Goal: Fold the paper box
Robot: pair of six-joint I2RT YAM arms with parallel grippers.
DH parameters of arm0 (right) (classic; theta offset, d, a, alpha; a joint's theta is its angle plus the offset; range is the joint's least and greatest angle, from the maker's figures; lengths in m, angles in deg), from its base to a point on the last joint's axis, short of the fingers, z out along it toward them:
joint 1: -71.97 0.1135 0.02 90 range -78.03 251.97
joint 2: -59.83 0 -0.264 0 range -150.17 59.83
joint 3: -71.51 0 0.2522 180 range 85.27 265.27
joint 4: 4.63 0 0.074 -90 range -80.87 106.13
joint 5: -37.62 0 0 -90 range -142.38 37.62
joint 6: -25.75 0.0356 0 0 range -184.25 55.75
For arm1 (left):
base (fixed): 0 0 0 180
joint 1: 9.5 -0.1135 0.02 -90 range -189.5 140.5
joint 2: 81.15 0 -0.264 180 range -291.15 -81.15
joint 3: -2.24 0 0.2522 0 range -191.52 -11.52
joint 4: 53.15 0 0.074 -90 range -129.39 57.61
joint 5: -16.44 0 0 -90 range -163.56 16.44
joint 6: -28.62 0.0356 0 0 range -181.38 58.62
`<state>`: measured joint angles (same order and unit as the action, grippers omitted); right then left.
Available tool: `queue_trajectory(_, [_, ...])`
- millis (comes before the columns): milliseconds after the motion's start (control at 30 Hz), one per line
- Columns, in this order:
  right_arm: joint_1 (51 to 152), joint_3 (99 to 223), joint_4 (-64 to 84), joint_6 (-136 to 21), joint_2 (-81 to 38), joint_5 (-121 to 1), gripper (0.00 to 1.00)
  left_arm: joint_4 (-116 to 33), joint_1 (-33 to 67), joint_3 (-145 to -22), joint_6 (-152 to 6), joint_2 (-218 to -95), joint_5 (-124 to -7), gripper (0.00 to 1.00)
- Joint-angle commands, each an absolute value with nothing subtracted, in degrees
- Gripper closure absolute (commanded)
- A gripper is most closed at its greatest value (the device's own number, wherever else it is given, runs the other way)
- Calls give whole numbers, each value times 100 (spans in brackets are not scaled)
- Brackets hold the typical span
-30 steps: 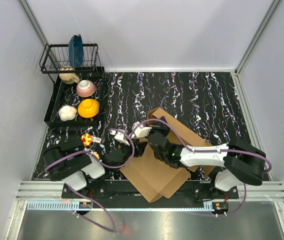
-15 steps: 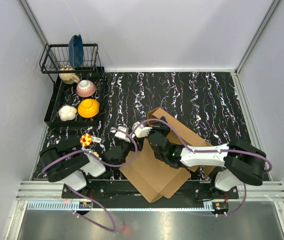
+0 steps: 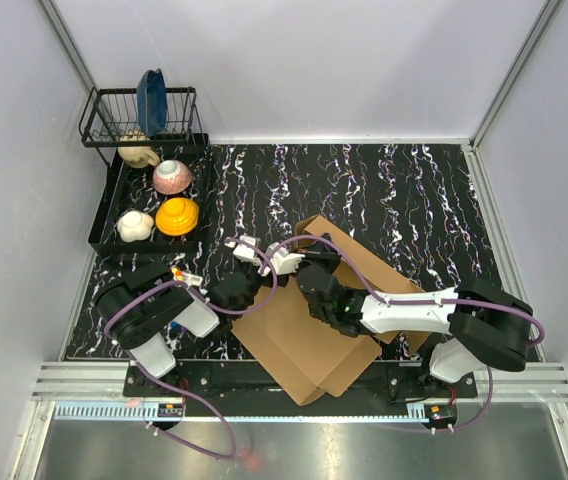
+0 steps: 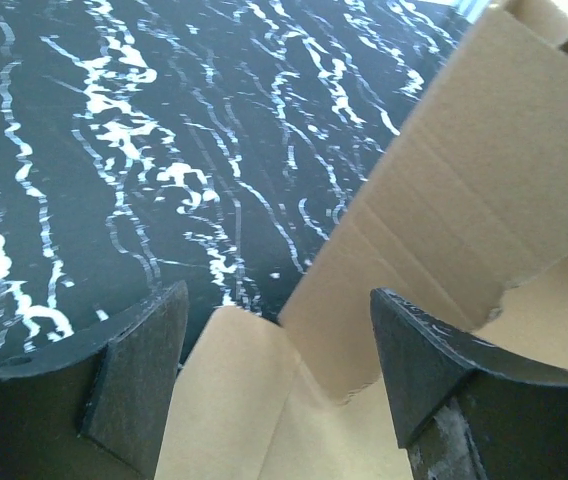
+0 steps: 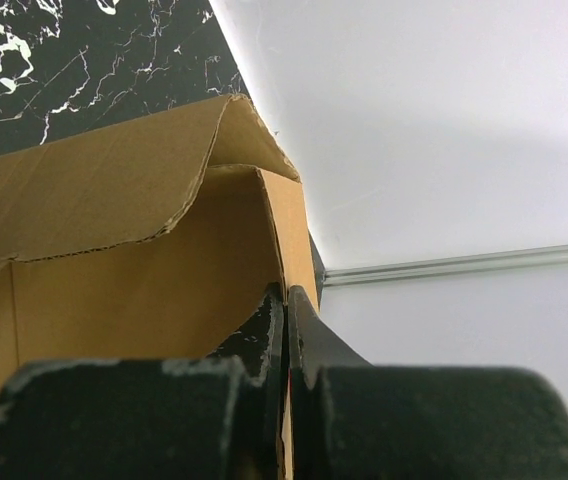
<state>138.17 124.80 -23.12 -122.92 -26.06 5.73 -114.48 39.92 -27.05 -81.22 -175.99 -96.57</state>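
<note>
The paper box (image 3: 299,345) is a large brown sheet of corrugated cardboard lying partly folded at the near middle of the table. My left gripper (image 3: 262,256) hovers at the box's left edge with its jaws open. In the left wrist view the paper box (image 4: 464,190) shows a raised flap and a flat panel between and beyond the left gripper (image 4: 279,335), and neither of the fingers (image 4: 139,375) presses on it. My right gripper (image 5: 286,305) is shut on the upright edge of a raised wall of the paper box (image 5: 114,200). From above, the right gripper (image 3: 314,264) sits over the box's far left part.
A black dish tray (image 3: 102,232) at the back left holds a pink bowl (image 3: 172,176), an orange bowl (image 3: 177,216), a white bowl (image 3: 135,225) and a beige cup (image 3: 139,153). A blue plate (image 3: 151,100) stands in the wire rack behind. White walls enclose the table.
My left gripper has opened wider and swung farther from the table's near edge, along the box's left edge. The right arm and the box have stayed put.
</note>
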Motion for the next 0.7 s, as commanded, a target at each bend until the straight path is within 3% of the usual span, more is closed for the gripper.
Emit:
queue_trajectory(0, [13850, 12271, -1654, -11479, -2683, 229, 100, -13501, 3884, -2989, -8414, -17730, -8632, 23])
queue_trajectory(233, [13842, 12280, -1645, -11435, -2648, 202, 100, -13501, 3769, -3024, -8450, -17720, -7972, 20])
queue_trajectory(667, [13850, 12315, -1460, -11127, -2701, 115, 100, -13493, 3629, -3902, -8467, -18564, -8007, 20])
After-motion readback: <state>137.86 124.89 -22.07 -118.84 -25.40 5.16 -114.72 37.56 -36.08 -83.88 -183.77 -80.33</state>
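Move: The box's upright end flap stands about 4 cm ahead and 5 cm right of my open left hand, some 3 cm higher. My right hand still pinches the edge of the upright strip next to it, 8 cm to my left hand's right, 1 cm ahead and 9 cm up. From my right hand, the flap is roughly 3 cm ahead, 3 cm left and 6 cm lower. I sweep my left hand about 6 cm to the right, in beneath my right hand, yawing it some 15 degrees clockwise with the fingers staying open; it backs off about 1 cm, then edges forward again as its right finger pushes the end flap inward. My right hand stays put, shut on the strip's edge. ##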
